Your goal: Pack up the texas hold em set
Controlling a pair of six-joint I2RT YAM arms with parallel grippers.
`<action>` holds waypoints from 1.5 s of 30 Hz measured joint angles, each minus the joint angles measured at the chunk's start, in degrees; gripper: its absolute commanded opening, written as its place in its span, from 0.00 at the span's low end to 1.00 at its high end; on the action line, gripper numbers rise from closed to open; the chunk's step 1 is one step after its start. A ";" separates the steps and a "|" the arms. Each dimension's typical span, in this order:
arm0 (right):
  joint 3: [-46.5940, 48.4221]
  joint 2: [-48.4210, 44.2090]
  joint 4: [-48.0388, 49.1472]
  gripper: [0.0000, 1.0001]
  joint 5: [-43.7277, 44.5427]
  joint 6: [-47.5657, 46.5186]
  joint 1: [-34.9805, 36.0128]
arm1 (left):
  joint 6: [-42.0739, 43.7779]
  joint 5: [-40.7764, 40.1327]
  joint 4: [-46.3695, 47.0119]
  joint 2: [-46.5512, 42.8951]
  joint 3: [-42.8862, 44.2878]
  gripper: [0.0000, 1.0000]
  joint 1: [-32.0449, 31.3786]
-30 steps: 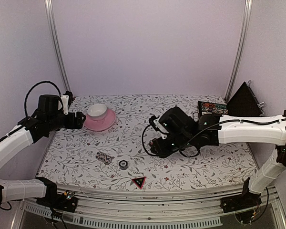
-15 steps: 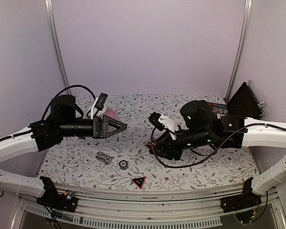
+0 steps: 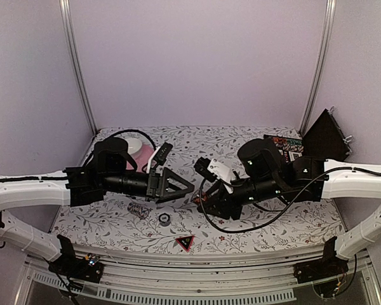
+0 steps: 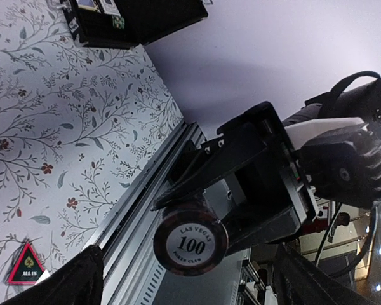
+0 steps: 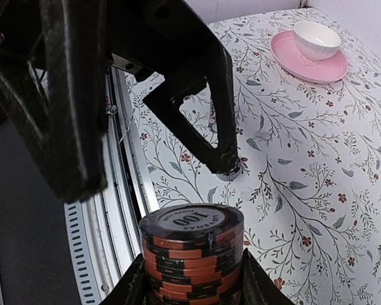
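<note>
My right gripper (image 5: 192, 276) is shut on a roll of orange-and-black chips (image 5: 192, 251), held above the table's middle (image 3: 205, 198). The roll's end, marked 100, faces my left wrist camera (image 4: 190, 238). My left gripper (image 3: 185, 188) is open just left of that roll, with its fingers (image 5: 206, 95) spread wide and not touching it. A second striped chip roll (image 3: 138, 208) lies on the table below the left arm. The red-black triangle marker (image 3: 185, 242) lies near the front edge. The black case (image 3: 326, 133) stands open at the back right.
A pink saucer (image 5: 308, 63) with a white cup (image 5: 316, 39) sits at the back left, partly behind the left arm. A small round black-and-white piece (image 3: 164, 219) lies beside the loose chip roll. A tray of decks (image 3: 283, 143) sits by the case.
The left arm has swung from the saucer at the back left to the table's middle, its open gripper now facing the chip roll. The right gripper kept its hold and shifted slightly.
</note>
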 measured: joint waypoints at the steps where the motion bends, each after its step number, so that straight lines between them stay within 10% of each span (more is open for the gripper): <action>1: 0.04 0.11 0.00 0.29 0.02 -0.04 0.11 | -0.26 -0.02 0.20 0.66 -0.13 0.94 -0.26; 45: 3.15 4.39 -4.98 0.40 2.08 -6.19 0.85 | -5.55 -1.31 9.51 8.96 -2.64 0.20 -4.57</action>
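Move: The chip stack, upright-ish in the right gripper, lies about 5 cm to the right of the open left gripper, 1 cm nearer the base and some 3 cm lower. On the table roughly 25 cm below the left hand, the all-in triangle lies 4 cm back and straight under it sideways; the round button is 5 cm ahead and 7 cm left. From the right hand the chip stack's middle is about 2 cm left and 1 cm up, level fore and aft. Bring the left gripper down about 4.5 cm and 3 cm to the right, easing slightly back, so its open fingers straddle the free end of the chip stack; then, while still sinking, close them from wide open until they pinch its sides. Keep the right gripper's hold throughout, lowering it some 2 cm with a small tilt. ##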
